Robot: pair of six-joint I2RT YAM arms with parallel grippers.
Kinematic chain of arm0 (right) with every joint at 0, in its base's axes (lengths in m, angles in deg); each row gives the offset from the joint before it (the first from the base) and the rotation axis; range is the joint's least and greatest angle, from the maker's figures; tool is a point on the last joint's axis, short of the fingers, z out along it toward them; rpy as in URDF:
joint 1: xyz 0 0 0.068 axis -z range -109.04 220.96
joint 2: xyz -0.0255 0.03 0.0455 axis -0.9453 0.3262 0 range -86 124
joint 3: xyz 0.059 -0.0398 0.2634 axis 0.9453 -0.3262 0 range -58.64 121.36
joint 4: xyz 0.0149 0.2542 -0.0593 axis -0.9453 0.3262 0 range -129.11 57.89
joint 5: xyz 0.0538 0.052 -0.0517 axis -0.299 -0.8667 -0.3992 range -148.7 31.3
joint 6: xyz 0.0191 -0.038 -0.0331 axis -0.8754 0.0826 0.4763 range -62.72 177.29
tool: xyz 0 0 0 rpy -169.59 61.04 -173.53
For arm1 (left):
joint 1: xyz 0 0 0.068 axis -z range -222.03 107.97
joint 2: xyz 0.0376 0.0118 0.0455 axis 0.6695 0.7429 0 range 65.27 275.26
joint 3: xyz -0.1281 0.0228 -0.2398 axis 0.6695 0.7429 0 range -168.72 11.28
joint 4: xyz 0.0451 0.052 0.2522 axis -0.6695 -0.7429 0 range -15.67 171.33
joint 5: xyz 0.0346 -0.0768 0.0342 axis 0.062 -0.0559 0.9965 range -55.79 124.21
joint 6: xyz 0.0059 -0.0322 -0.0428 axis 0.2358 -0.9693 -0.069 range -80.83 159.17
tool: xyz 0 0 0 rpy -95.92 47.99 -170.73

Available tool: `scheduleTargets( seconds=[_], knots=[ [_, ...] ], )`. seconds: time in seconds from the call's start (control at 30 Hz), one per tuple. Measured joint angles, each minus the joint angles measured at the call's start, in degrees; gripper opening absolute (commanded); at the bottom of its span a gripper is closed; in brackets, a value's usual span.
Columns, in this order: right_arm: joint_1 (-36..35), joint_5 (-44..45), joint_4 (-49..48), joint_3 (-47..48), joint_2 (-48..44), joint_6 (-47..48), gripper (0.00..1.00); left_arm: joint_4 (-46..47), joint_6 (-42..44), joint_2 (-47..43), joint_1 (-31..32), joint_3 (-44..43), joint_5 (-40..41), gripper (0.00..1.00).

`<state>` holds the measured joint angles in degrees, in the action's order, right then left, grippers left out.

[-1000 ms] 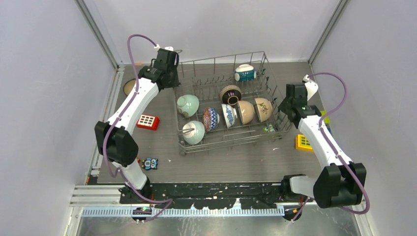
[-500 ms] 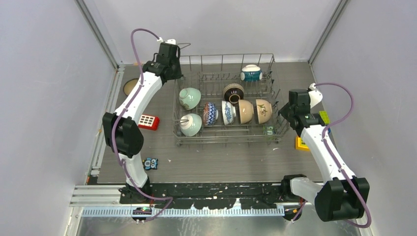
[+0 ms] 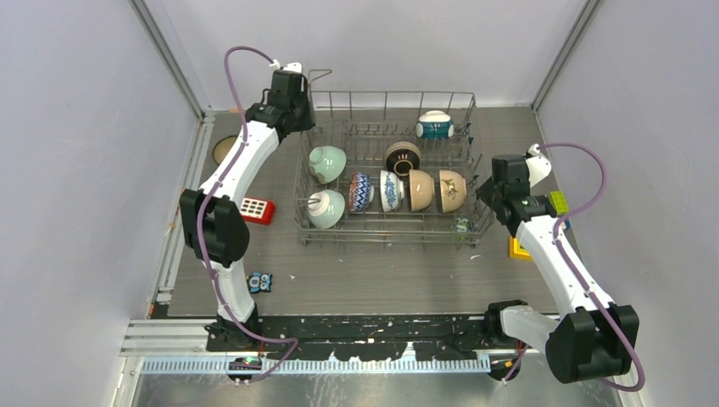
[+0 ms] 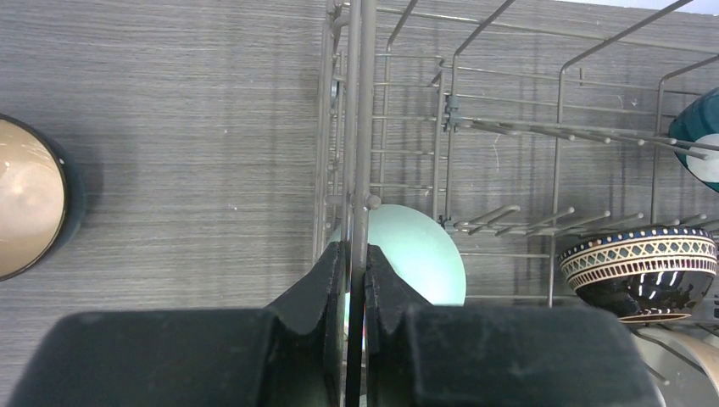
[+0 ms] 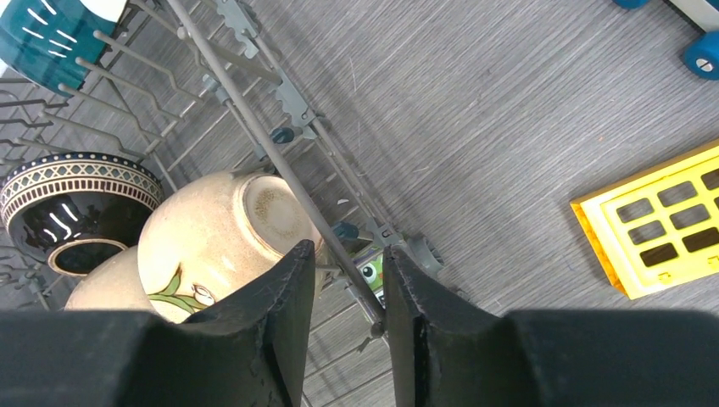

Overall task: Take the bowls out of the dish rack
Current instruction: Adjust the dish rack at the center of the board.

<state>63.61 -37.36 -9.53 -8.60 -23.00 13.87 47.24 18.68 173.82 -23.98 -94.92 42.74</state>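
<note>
The grey wire dish rack (image 3: 386,236) stands mid-table. It holds two pale green bowls (image 3: 326,164), a red-and-blue patterned bowl (image 3: 362,192), a blue-and-white bowl (image 3: 390,191), two cream bowls (image 3: 421,190), a dark brown bowl (image 3: 402,158) and a teal-and-white bowl (image 3: 433,125). My left gripper (image 3: 298,110) is shut on the rack's left rim wire (image 4: 363,127), above a pale green bowl (image 4: 420,259). My right gripper (image 3: 485,188) is open, its jaws on either side of the rack's right rim wire (image 5: 280,161), beside a cream bowl (image 5: 212,237).
A tan bowl (image 3: 223,150) sits on the table left of the rack, also in the left wrist view (image 4: 30,208). A red block (image 3: 255,209) and an owl figure (image 3: 259,281) lie front left. Yellow (image 3: 523,247) and green (image 3: 558,202) blocks lie right. A green owl (image 5: 371,273) sits by the rack's corner.
The rack has swung from skewed to square with the table, its left end moving back. My left gripper moved back with the rim; my right gripper shifted slightly near the right rim.
</note>
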Motion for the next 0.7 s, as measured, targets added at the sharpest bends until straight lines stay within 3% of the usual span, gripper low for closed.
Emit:
scheduleTargets(
  seconds=[0.37,0.53,0.7],
  knots=[
    [-2.14,-2.80,4.52,1.81,-0.83,0.37,0.92,-0.70,-2.10,-1.70,-0.09,0.72,-5.25,0.60],
    [-2.62,-2.80,10.01,4.66,-2.10,0.81,0.98,-1.92,-3.06,-6.03,0.35,3.48,-7.21,0.69],
    [-2.80,-1.81,14.14,8.96,-5.14,1.57,0.99,-2.34,-4.17,-13.68,0.59,6.40,-8.00,0.71]
  ],
)
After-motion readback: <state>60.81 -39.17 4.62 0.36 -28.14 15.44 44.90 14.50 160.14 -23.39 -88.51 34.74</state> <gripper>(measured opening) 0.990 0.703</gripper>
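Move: The left fingers are already shut on the dish rack's left rail. The rack's middle is about 18 cm right, 2 cm back and 15 cm below, with the upper green bowl level, 3 cm right and 14 cm below. The right fingers straddle the right rail: the rack's middle lies some 14 cm ahead, 18 cm left and 8 cm down, the flowered bowl 6 cm ahead, 5 cm left and 8 cm down, the owl toy 2 cm ahead, 2 cm left and 15 cm down. Both hands let the dish rack go: the left opens from nearly shut to well apart, edging a little to its right before it draws back about 6 cm and climbs as much, off the left rail, with a slight roll that lowers its left side. The right spreads its fingers fully around the right rail, shifts some 2 cm left, then backs off about 3 cm and rises 5 cm clear of the rail. ##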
